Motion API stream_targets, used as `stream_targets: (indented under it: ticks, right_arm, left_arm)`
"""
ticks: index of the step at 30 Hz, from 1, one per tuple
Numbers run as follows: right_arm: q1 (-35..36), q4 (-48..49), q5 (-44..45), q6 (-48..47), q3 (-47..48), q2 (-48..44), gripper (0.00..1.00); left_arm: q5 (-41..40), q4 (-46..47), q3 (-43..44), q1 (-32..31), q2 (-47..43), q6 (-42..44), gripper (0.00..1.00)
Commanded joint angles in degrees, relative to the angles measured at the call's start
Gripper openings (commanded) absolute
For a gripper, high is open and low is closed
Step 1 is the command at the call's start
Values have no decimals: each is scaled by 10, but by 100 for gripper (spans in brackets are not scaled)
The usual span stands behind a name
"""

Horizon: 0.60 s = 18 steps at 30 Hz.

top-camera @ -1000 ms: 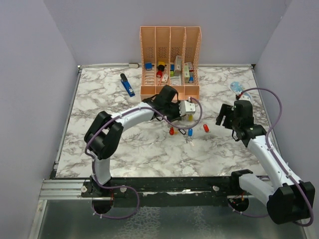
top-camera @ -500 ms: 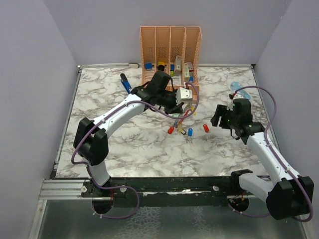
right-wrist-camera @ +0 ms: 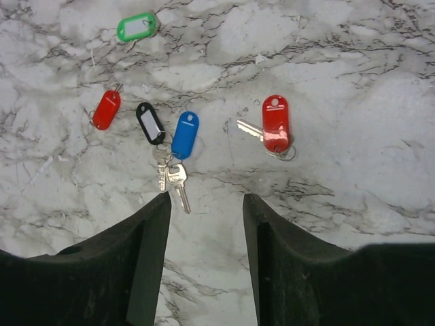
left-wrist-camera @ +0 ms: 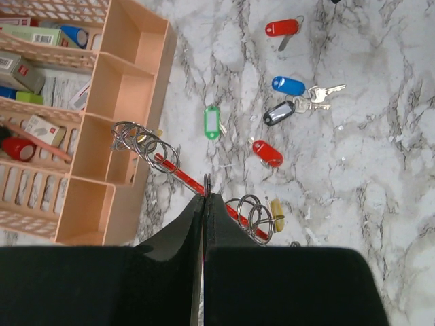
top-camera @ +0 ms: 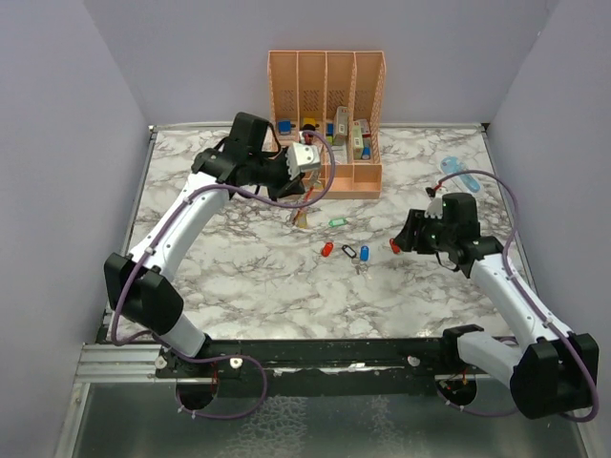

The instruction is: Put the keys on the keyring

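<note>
My left gripper [left-wrist-camera: 204, 195] is shut on one metal ring of the keyring [left-wrist-camera: 178, 171], a red strip carrying several split rings and a yellow tag [left-wrist-camera: 276, 212]. In the top view that gripper [top-camera: 313, 183] holds the keyring [top-camera: 303, 212] above the table, in front of the organizer. Loose keys lie on the marble: green [right-wrist-camera: 138, 27], red [right-wrist-camera: 107, 109], black [right-wrist-camera: 149, 122], blue [right-wrist-camera: 185, 134] with metal keys attached, and another red one [right-wrist-camera: 276, 122]. My right gripper [right-wrist-camera: 205, 198] hangs open over bare marble just short of the blue and red keys, nothing between its fingers.
The peach slotted organizer [top-camera: 325, 114] with small coloured items stands at the back centre, close beside the left gripper [left-wrist-camera: 115, 102]. A pale blue object [top-camera: 453, 168] lies at the back right. Grey walls enclose the table on three sides.
The left arm has risen and swung back-left, carrying the keyring away from the keys toward the organizer. The right gripper has moved in toward the far-right red key, its jaws narrower.
</note>
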Motion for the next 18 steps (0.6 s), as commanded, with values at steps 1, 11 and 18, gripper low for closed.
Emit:
stream_targets:
  ticks: [1,11,18]
  right_arm:
    - [25,33,-48,29,-7,13,46]
    - [275,68,123,96,118,210,50]
    - [295,106,148,89,172,290,45]
  left_arm:
    - [8,-47,-16,28,-35,35,0]
    - [5,-18,-71,85,-68,36,0]
    - [0,-4,-100,101,-78,36,0]
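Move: The left-hand red fob with its key lies some 18 cm to the right hand's left, about 6 cm ahead and 9 cm below. The black fob is about 5 cm to the right of it, the blue one 9 cm to its right, and the green one 7 cm farther out and 2 cm right. The nearer red fob is about 6 cm ahead of the hand and 1 cm left. From the left hand the first red fob lies roughly 10 cm right, 5 cm back and 24 cm below. The left-hand red fob is what the right hand closes in on: it sweeps about 14 cm left past the nearer red fob, sinking 3 to 4 cm and turning some 15 degrees counter-clockwise, fingers half open and touching nothing, then slows. The left hand, shut on the red rod strung with rings, carries it 7 cm left and a little down, away from the fobs. ##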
